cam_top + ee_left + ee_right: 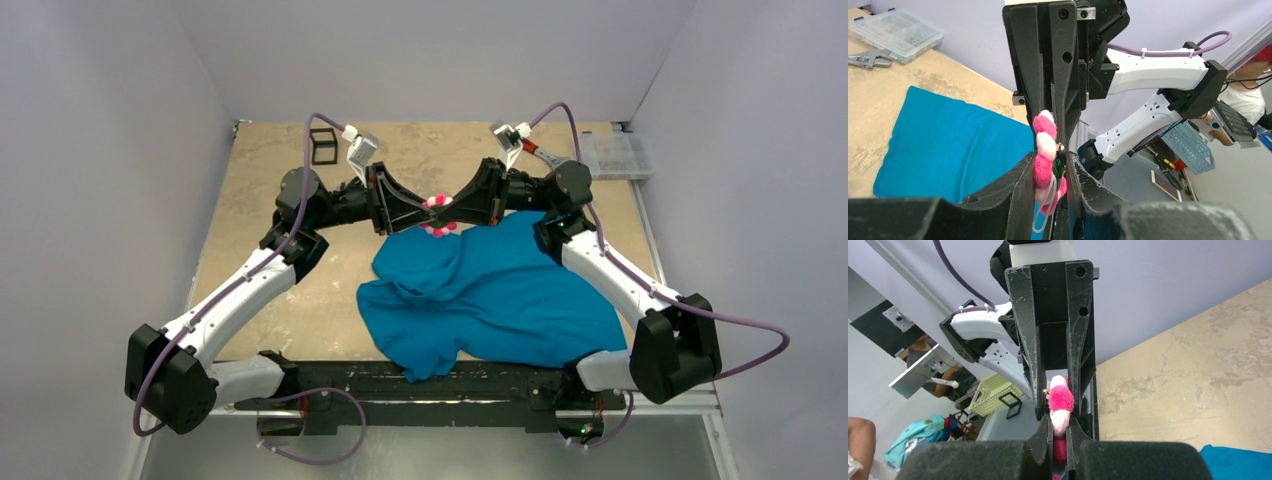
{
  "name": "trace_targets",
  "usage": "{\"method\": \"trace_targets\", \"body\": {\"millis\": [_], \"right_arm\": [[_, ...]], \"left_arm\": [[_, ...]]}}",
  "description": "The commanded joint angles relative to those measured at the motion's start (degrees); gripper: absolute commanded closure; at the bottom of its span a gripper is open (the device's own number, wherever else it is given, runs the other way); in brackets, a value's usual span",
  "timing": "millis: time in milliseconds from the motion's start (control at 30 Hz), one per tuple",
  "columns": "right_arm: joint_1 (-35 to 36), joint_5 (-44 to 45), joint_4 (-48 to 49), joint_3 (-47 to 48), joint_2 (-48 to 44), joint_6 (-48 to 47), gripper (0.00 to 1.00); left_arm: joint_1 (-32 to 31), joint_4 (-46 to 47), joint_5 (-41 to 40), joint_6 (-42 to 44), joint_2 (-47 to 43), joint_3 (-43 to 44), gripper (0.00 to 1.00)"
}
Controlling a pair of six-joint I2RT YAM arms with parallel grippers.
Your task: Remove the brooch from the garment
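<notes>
The brooch (438, 215), a fluffy pink-and-white flower, is held between both grippers over the far edge of the teal garment (500, 290). My left gripper (430, 212) comes in from the left and is shut on it. My right gripper (451, 212) comes in from the right and is shut on it too. In the left wrist view the brooch (1044, 145) sits between my fingers with a white thread loop hanging from it, and the garment (948, 145) lies flat below. In the right wrist view the brooch (1060, 400) is pinched between narrow jaws. It no longer touches the fabric.
A clear plastic box (618, 155) and a red-handled wrench (540, 152) lie at the far right of the tan table (270, 250). A small black frame (323, 146) stands at the far left. Walls close in the table on three sides.
</notes>
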Motion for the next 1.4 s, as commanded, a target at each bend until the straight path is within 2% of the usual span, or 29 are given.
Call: {"method": "trace_targets", "body": {"millis": [0,400,700,1100,1167,1300,1367], "right_arm": [[-0.16,2.41,0.27,-0.03,-2.09,-1.41,1.00],[-0.14,3.24,-1.73,-0.38,-3.09,-3.81,1.00],[-0.21,3.50,-2.44,-0.47,-3.16,-4.33,1.00],[-0.39,4.52,-3.41,-0.73,-3.55,-5.09,1.00],[-0.37,5.57,-4.92,-0.65,-3.71,-5.97,1.00],[-0.38,7.05,-11.10,0.45,-4.00,-11.00,1.00],[-0.38,6.67,-10.86,0.33,-3.85,-10.71,1.00]], "left_arm": [[-0.33,0.20,-0.52,-0.57,-0.03,-0.25,0.75],[0.05,-1.24,-1.34,-2.04,0.02,-0.93,0.74],[0.19,-2.30,-1.40,-1.75,-0.29,-1.06,0.69],[1.41,-2.99,-2.79,-2.97,0.01,-1.17,0.70],[1.42,-1.52,-2.24,-3.20,0.11,-0.85,0.67],[0.84,1.64,0.99,-2.05,-0.29,-0.40,0.51],[0.71,1.25,1.15,-0.61,-1.00,-0.97,0.47]]}}
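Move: The brooch is up in the air between my two hands, already off the garment. My right hand pinches it; its middle is about 1 cm to the right of my left fingertips and about 1 cm to the left of my right ones, level with both. The garment lies some 33 cm below on the table, its middle roughly 12 cm to the right and 3 cm back from my left hand. With my left fingers still drawn in on the petals and green backing, I ease that hand down about 1.5 cm and slightly forward, rolling it about 5 degrees so its forward side dips, then spread its fingers to let go of the brooch. My right hand keeps its pinch, creeping forward about 1 cm and swivelling some 5 degrees clockwise. ##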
